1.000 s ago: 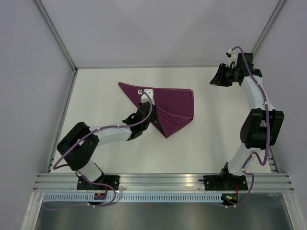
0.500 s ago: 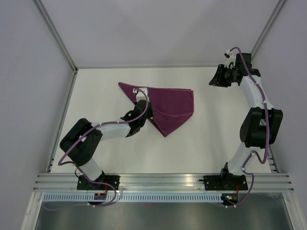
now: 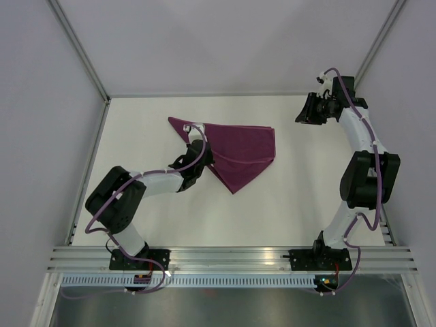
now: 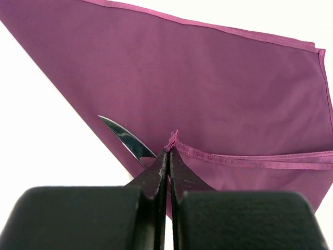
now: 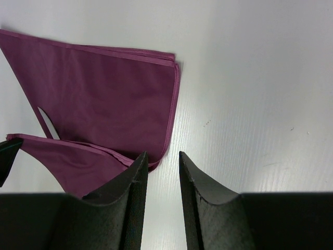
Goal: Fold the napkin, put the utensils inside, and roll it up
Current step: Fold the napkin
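Observation:
The magenta napkin [image 3: 245,153] lies folded into a rough triangle in the middle of the table. My left gripper [image 3: 208,158] is at its left side, shut on the hemmed corner of the lower flap [image 4: 170,148], which it holds slightly lifted. Just left of that corner, the knife's silver blade [image 4: 127,138] pokes out from under the flap over the napkin [image 4: 208,78]; its handle is hidden. My right gripper [image 3: 310,112] hangs high at the back right, open and empty [image 5: 161,161], looking down on the napkin [image 5: 104,99] and a sliver of blade [image 5: 48,121].
Bare white tabletop [image 3: 306,184] surrounds the cloth. Grey walls with metal frame posts [image 3: 78,48] close in the back and sides. An aluminium rail [image 3: 231,255] carrying both arm bases runs along the near edge.
My left gripper has pulled the pinched flap corner leftward and a little back, flattening the lower flap over the knife. The right arm has hardly moved.

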`<state>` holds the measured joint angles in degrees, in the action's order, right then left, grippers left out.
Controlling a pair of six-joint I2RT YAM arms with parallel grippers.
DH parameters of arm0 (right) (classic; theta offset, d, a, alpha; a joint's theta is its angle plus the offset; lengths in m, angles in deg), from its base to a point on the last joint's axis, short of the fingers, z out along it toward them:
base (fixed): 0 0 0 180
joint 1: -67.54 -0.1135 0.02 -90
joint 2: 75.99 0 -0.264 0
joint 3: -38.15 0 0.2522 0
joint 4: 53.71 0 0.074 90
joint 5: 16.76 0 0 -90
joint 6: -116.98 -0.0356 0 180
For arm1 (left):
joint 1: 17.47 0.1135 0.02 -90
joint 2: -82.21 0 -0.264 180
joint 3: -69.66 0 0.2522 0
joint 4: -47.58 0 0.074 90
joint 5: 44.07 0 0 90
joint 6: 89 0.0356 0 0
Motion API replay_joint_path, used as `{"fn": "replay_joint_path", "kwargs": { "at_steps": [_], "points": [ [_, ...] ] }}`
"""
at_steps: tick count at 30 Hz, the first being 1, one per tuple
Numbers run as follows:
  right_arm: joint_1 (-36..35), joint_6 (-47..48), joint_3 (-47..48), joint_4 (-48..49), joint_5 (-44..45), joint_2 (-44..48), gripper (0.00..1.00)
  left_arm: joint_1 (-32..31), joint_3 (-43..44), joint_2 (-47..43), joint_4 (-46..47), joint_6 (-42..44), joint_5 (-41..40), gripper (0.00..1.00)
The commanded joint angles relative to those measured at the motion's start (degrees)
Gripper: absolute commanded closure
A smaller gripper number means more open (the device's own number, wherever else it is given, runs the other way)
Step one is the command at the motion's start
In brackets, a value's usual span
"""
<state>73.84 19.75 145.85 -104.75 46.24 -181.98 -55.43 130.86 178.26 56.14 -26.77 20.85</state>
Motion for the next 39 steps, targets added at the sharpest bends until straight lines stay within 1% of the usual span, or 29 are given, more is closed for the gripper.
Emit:
{"fn": "replay_joint_path", "kwargs": {
  "at_steps": [1,9,19,23,26,31,34,36,37,39],
  "points": [
    [-0.59,0.28,2.4,0.19,0.72,-0.53,0.63,0.6,0.63,0.72,-0.09,-2.73,0.65,0.98],
    [-0.86,0.54,2.31,-0.16,0.99,-0.79,0.64,2.01,1.07,2.12,-1.5,-5.01,0.65,0.98],
    [-1.03,0.98,2.05,-0.34,0.99,-0.79,0.64,2.18,3.62,3.62,-4.84,-6.86,0.47,0.97],
    [-1.03,0.98,2.05,-0.43,0.81,-0.7,0.64,2.27,5.11,4.49,-6.59,-7.47,0.38,0.79],
    [-1.03,1.07,2.13,-0.52,0.72,-0.7,0.64,2.27,5.64,4.76,-6.95,-7.47,0.47,0.7],
    [-1.03,1.16,2.05,-0.52,0.64,-0.7,0.64,2.97,6.26,4.94,-7.03,-7.04,1.08,0.69],
    [-1.03,1.25,2.05,-0.6,0.64,-0.7,0.63,3.76,6.88,4.41,-7.74,-6.77,1.26,0.66],
    [-1.03,1.33,2.05,-0.6,0.46,-0.62,0.63,4.55,6.88,3.71,-8.0,-6.51,1.09,0.6],
    [-1.03,1.25,2.05,-0.6,0.46,-0.62,0.64,4.9,6.96,2.84,-8.09,-6.51,0.91,0.52],
    [-1.12,1.25,2.13,-0.6,0.29,-0.62,0.64,7.27,7.4,1.78,-9.14,-6.94,1.52,0.46]
  ]
}}
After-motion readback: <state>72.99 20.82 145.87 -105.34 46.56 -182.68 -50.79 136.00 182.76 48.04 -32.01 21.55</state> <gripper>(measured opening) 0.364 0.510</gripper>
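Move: The left hand holds the napkin's folded-up corner above the napkin, with the spot for it on the left slanting edge some 3 cm to the hand's left, 2 cm ahead and 4 cm below. The knife's middle is almost straight below the hand, its blade pointing forward-left. The napkin's far right corner lies about 14 cm ahead and 22 cm right, its near point 12 cm back and 7 cm right. That spot is roughly 35 cm left of the right hand, 5 cm back and 13 cm lower. The left hand, still pinching the corner, sinks about 3 cm with a small drift left, tipping its fingers a little further down, to lay the flap across the knife beside the napkin's slanting edge. Down there the fingers open from shut to about half wide and let go of the corner, and the open hand then slides some 2 cm forward and left, staying low over the cloth. ##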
